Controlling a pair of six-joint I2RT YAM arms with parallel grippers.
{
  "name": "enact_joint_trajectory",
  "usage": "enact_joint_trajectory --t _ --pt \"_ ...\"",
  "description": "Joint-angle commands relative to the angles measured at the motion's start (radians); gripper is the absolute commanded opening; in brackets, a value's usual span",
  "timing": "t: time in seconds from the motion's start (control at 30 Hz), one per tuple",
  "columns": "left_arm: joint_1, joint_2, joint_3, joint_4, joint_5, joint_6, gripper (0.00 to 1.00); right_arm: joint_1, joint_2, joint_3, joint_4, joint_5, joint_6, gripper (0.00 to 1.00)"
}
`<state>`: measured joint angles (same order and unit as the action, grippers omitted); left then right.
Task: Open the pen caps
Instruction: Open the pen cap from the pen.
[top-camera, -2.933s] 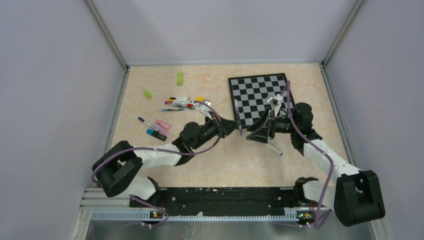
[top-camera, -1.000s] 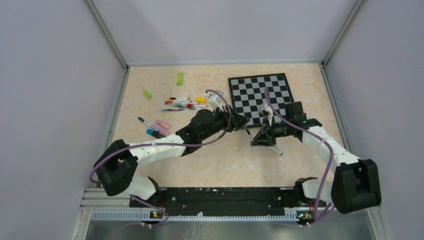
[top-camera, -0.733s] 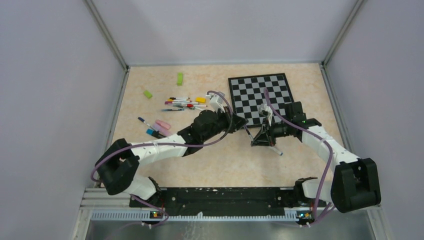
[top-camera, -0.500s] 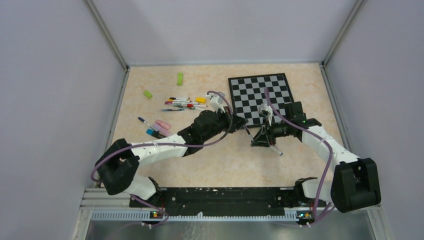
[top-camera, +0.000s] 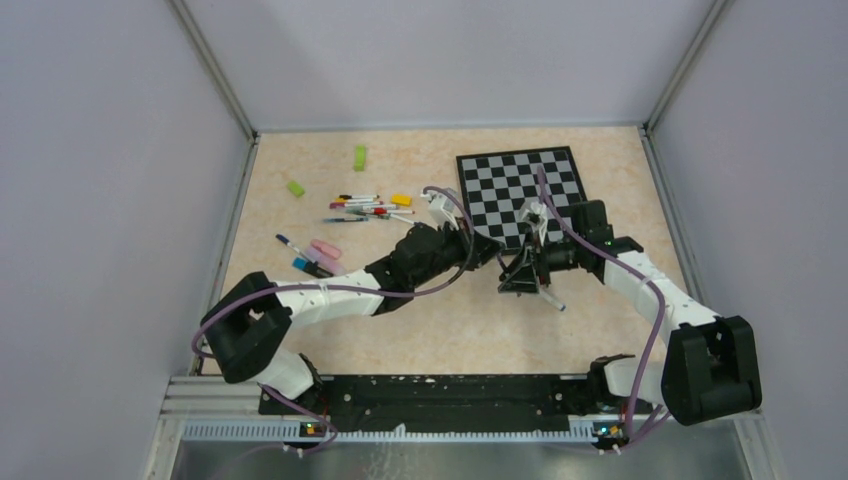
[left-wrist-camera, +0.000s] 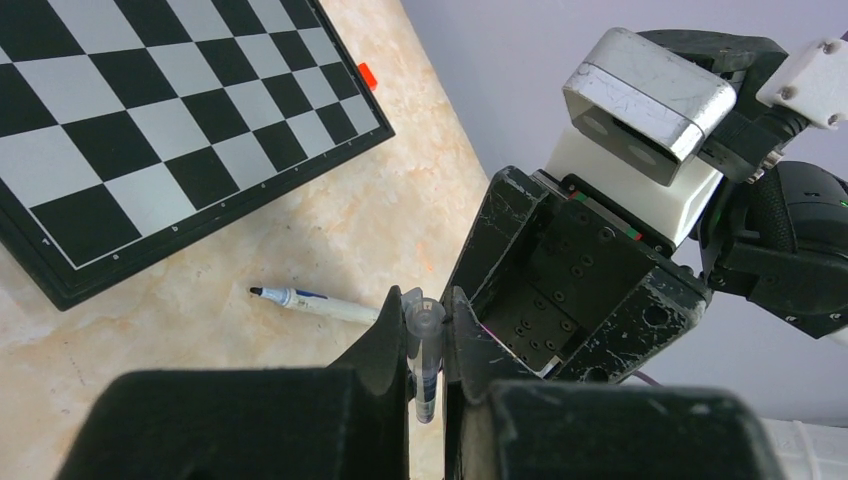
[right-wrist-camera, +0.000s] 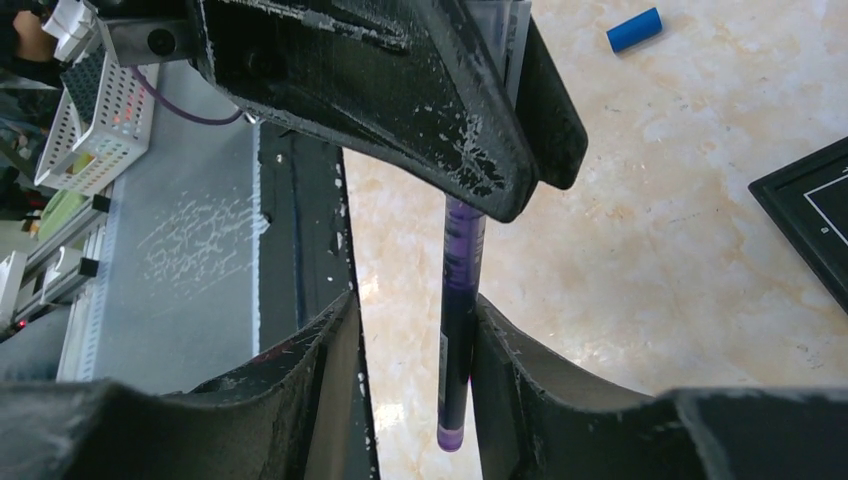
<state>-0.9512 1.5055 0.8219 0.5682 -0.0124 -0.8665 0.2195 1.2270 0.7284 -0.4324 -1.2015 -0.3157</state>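
Note:
My left gripper (left-wrist-camera: 426, 306) is shut on the pale translucent end of a purple pen (left-wrist-camera: 427, 375), which hangs above the table. In the right wrist view that pen (right-wrist-camera: 459, 310) runs down from the left gripper's fingers (right-wrist-camera: 420, 100) into my right gripper (right-wrist-camera: 412, 312). The right jaws stand open: the barrel lies against the right finger, with a gap on the left side. From above, both grippers (top-camera: 493, 258) (top-camera: 512, 276) meet in front of the chessboard (top-camera: 520, 185). An uncapped pen (left-wrist-camera: 315, 303) lies on the table below. A loose blue cap (right-wrist-camera: 634, 29) lies nearby.
Several more pens (top-camera: 365, 208) lie in a cluster at mid-left, with a yellow block (top-camera: 401, 200) beside them. Two green blocks (top-camera: 359, 157) (top-camera: 296, 188) sit at the back left and a pink block (top-camera: 325, 248) nearer. A red cap (left-wrist-camera: 366, 75) lies by the chessboard's edge.
The left gripper closed on the pen's end, then the right gripper's jaws opened again around the barrel. The left arm shifted slightly right towards the right gripper.

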Motion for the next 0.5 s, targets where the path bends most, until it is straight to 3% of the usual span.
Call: enact_joint_trajectory --t 0.0,0.1,0.23,0.47 --pt "-0.011 0.011 0.019 0.073 0.007 -0.004 0.0 -0.005 -0.017 0.037 0.067 -0.055 0.029 0.41" --pt "-0.012 0.012 0.012 0.09 0.008 -0.01 0.0 -0.007 -0.015 0.034 0.078 -0.05 0.041 0.34" --pt "-0.013 0.01 0.003 0.116 0.004 -0.018 0.0 -0.012 -0.015 0.031 0.088 -0.05 0.057 0.0" --pt "0.02 -0.064 -0.003 0.168 -0.193 0.022 0.0 -0.014 -0.004 0.025 0.041 -0.078 0.004 0.0"
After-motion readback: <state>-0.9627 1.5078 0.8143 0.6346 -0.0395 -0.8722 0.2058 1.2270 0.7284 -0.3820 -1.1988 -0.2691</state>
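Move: The pen already hangs from the left fingers, slanting down, back and right; its middle is about 4 cm back, 2 cm right and 4 cm below the left hand. From the open right hand, that middle is some 2 cm ahead, 1 cm left and 2 cm above. About 12 cm below the right hand, the uncapped white marker lies roughly 9 cm right and 2 cm back, the chessboard about 18 cm ahead and 5 cm right, the blue cap some 19 cm left and 4 cm ahead. Forward by only about 1 cm, the right hand shifts onto the pen while its half-open fingers close, pinching the dark lower part just above the end. The left fingers keep their hold on the pen's upper part as that hand rises about 1 cm, barely tilting. ##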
